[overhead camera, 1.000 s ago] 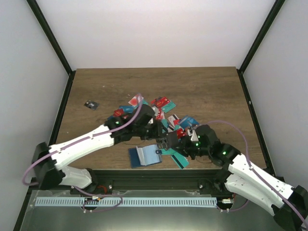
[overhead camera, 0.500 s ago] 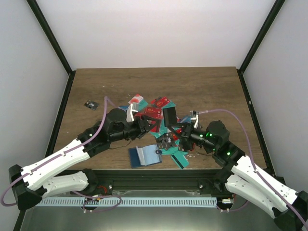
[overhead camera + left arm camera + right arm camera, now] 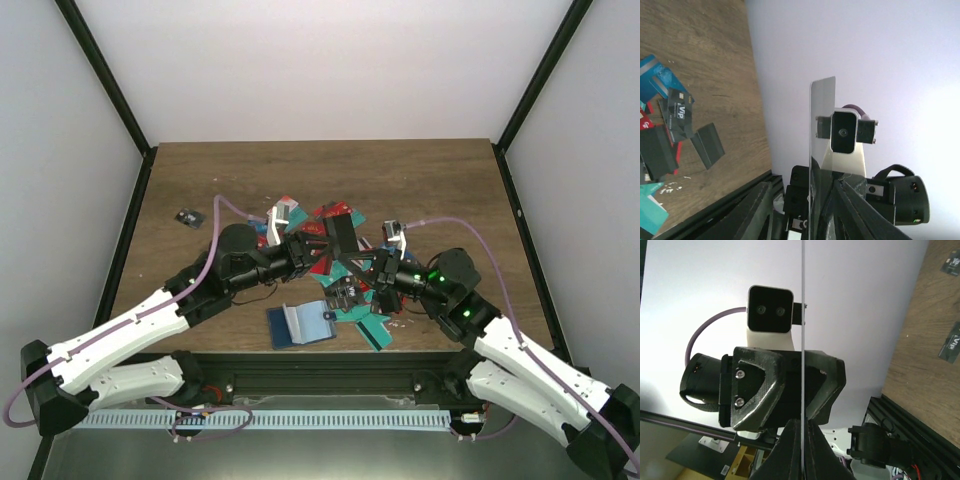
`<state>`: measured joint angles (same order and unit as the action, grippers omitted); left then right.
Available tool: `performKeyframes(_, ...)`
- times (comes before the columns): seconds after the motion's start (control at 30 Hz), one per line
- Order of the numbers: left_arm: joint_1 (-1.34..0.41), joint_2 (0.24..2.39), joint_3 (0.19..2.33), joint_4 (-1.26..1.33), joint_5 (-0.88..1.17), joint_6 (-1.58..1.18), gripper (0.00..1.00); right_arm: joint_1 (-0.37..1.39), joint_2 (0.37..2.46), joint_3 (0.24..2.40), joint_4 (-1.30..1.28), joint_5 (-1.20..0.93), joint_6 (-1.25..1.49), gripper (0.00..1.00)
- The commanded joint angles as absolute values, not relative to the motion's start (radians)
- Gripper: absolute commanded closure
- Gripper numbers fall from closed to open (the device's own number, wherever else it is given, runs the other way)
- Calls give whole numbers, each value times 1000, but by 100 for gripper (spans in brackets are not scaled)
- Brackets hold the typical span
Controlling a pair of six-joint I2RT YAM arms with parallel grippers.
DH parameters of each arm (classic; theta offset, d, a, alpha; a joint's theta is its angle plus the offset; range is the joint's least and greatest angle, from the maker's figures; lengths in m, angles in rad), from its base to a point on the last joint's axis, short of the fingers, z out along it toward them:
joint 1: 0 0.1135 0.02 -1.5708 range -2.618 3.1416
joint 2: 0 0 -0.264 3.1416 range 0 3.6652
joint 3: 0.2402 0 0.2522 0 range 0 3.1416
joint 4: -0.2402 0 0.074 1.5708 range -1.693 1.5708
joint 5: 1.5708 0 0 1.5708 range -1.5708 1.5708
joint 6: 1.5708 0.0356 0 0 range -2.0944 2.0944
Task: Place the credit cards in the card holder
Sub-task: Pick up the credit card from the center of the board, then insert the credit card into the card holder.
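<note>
The credit cards [image 3: 335,262] lie in a loose pile mid-table, red, teal and black. One black card [image 3: 340,236] is lifted above the pile, and my right gripper [image 3: 360,268] is shut on its lower edge. The right wrist view shows this card [image 3: 803,315] edge-on, rising from my pinched right gripper [image 3: 802,424]. My left gripper [image 3: 320,249] faces it from the left, jaws apart around the card's [image 3: 822,125] far end, with a clear gap on one side. The card holder [image 3: 300,323] lies open near the front edge, navy with a lighter blue inside.
A black card [image 3: 187,217] lies alone at the left. A black VIP card [image 3: 679,112] and teal cards [image 3: 655,80] lie on the wood beneath. The black frame rail [image 3: 330,360] runs along the near edge, just in front of the holder.
My right gripper lifted the black card off the pile and stood it upright. My left arm drew back from the pile, then brought its jaws around the raised card.
</note>
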<state>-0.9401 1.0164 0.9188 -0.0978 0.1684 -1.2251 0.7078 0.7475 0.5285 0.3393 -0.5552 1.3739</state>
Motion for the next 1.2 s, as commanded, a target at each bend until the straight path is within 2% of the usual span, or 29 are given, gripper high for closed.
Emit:
performKeyframes(0.0,-935,1026,906,-45,166,-1217,68,699,748,558,407,-602,1383,99)
performKeyframes(0.1,-935,1037,902,-19,172,-1216,78,700,761,556,420,-629,1384,99)
performKeyframes(0.2,-934,1040,902,-16,156,-1214,93,700,768,549,432,-641,1389,99)
performKeyframes(0.3,-934,1033,903,-21,142,-1205,96,699,772,545,430,-655,1392,99)
performKeyframes(0.33,-935,1028,903,-30,138,-1202,96,699,771,547,415,-654,1387,95)
performKeyframes(0.37,-935,1022,901,-43,133,-1199,96,699,770,549,392,-651,1377,87)
performKeyframes(0.47,-935,996,891,-115,108,-1191,96,699,768,565,290,-636,1326,56)
performKeyframes(0.6,-934,963,881,-263,85,-1174,96,695,797,627,141,-622,1200,37)
performKeyframes(0.9,-934,896,827,-479,108,-1129,96,691,853,690,-75,-584,962,27)
performKeyframes(1.17,-933,876,730,-510,156,-1127,96,689,875,655,-177,-547,860,25)
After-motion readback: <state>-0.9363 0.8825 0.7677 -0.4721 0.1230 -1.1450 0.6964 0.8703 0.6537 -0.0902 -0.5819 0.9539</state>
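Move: The black credit card hangs in the right fingers with its near left edge already between the open left fingers, its middle about 3 cm right and 2 cm ahead of the left hand, and 3 cm ahead and 2 cm left of the right hand. The open card holder lies some 30 cm below the left hand, 5 cm left and 3 cm back; at table height too, the VIP card is 5 cm ahead and 5 cm right, the striped teal card 5 cm back and 12 cm right. The left fingers close and pinch the black card's left edge while the right hand holds it nearly still in the air; only then do the right fingers spread wide and let go. The left hand, keeping its pinch, carries the card some 11 cm down, about 6 cm left and 3 cm back towards the card holder, fingers dipping roughly 20 degrees, while the emptied right hand sinks about 7 cm with its fingers tipping down. ##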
